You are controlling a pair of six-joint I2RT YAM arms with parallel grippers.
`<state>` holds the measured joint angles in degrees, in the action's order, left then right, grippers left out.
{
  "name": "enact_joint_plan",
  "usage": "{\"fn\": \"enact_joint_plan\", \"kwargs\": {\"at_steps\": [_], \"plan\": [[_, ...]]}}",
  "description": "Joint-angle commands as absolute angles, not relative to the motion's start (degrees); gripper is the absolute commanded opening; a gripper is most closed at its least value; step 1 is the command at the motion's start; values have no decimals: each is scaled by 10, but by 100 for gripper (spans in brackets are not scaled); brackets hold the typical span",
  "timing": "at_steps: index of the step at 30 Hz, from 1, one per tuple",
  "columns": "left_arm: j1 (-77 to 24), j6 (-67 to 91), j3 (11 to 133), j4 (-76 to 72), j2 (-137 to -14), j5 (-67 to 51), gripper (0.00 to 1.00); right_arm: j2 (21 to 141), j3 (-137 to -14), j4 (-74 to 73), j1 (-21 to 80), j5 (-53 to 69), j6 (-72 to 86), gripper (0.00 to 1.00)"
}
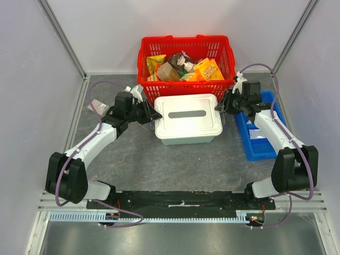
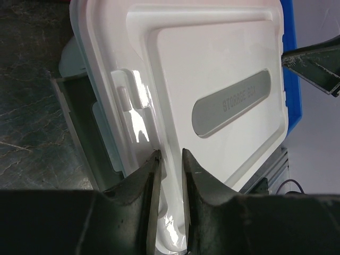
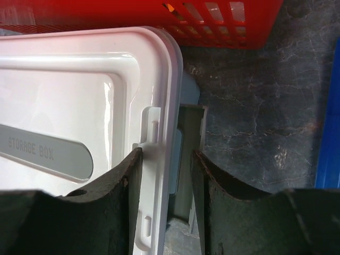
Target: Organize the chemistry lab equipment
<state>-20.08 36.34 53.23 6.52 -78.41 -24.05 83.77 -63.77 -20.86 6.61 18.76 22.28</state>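
Observation:
A white storage box [image 1: 186, 139] stands mid-table with its white lid [image 1: 187, 114] on top, marked "STORAGE BOX". My left gripper [image 1: 155, 115] is at the lid's left edge. In the left wrist view its jaws [image 2: 170, 154] are pinched on the lid's raised rim [image 2: 159, 106]. My right gripper [image 1: 219, 106] is at the lid's right edge. In the right wrist view its jaws [image 3: 167, 151] are apart, straddling the lid's rim [image 3: 159, 127] and a grey latch [image 3: 190, 138]. No flasks, vials, well plate or clear packets are clearly visible. The box's inside is hidden.
A red mesh basket [image 1: 186, 87] with orange and yellow snack packs [image 1: 208, 70] stands right behind the box and shows in the right wrist view [image 3: 159, 16]. A blue tray [image 1: 255, 151] holding white items lies under my right arm. Enclosure walls close in on both sides.

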Motion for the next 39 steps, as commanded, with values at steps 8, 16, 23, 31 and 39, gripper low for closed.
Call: {"fn": "enact_joint_plan", "kwargs": {"at_steps": [8, 16, 23, 31, 39], "plan": [[-210, 321, 547, 111, -817, -200, 29, 840, -577, -106, 72, 159, 229, 46], [-215, 318, 548, 111, -826, -197, 29, 839, -543, -89, 73, 155, 236, 46], [-223, 316, 558, 127, -823, -194, 30, 833, -540, -112, 73, 177, 249, 57], [-222, 302, 606, 159, -824, -186, 31, 802, -601, -143, 69, 206, 233, 88], [-223, 297, 599, 162, -838, -190, 31, 813, -579, -121, 33, 346, 239, 97]]}}
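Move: The two hands are at opposite ends of the closed storage box. From the right hand the lid's middle lies about 12 cm to the left and 3 cm back, roughly level. The right handle hangs some 4 cm below it, 3 cm back and 1 cm to the right; the red basket's middle is 15 cm ahead and 12 cm left. From the left hand the lid's middle is 12 cm to the right and 1 cm back, with the left handle 2 cm left, 2 cm back and 4 cm lower. Forward first, by about 1.5 cm along the lid's right rim, goes the right hand, its fingers tipping up a little; then it spreads them from half to nearly fully open, straddling rim and handle, and draws back some 2 cm. The left hand edges forward 1 cm, rolls about 5 degrees, and keeps its nearly closed fingertips on the lid's left rim. ##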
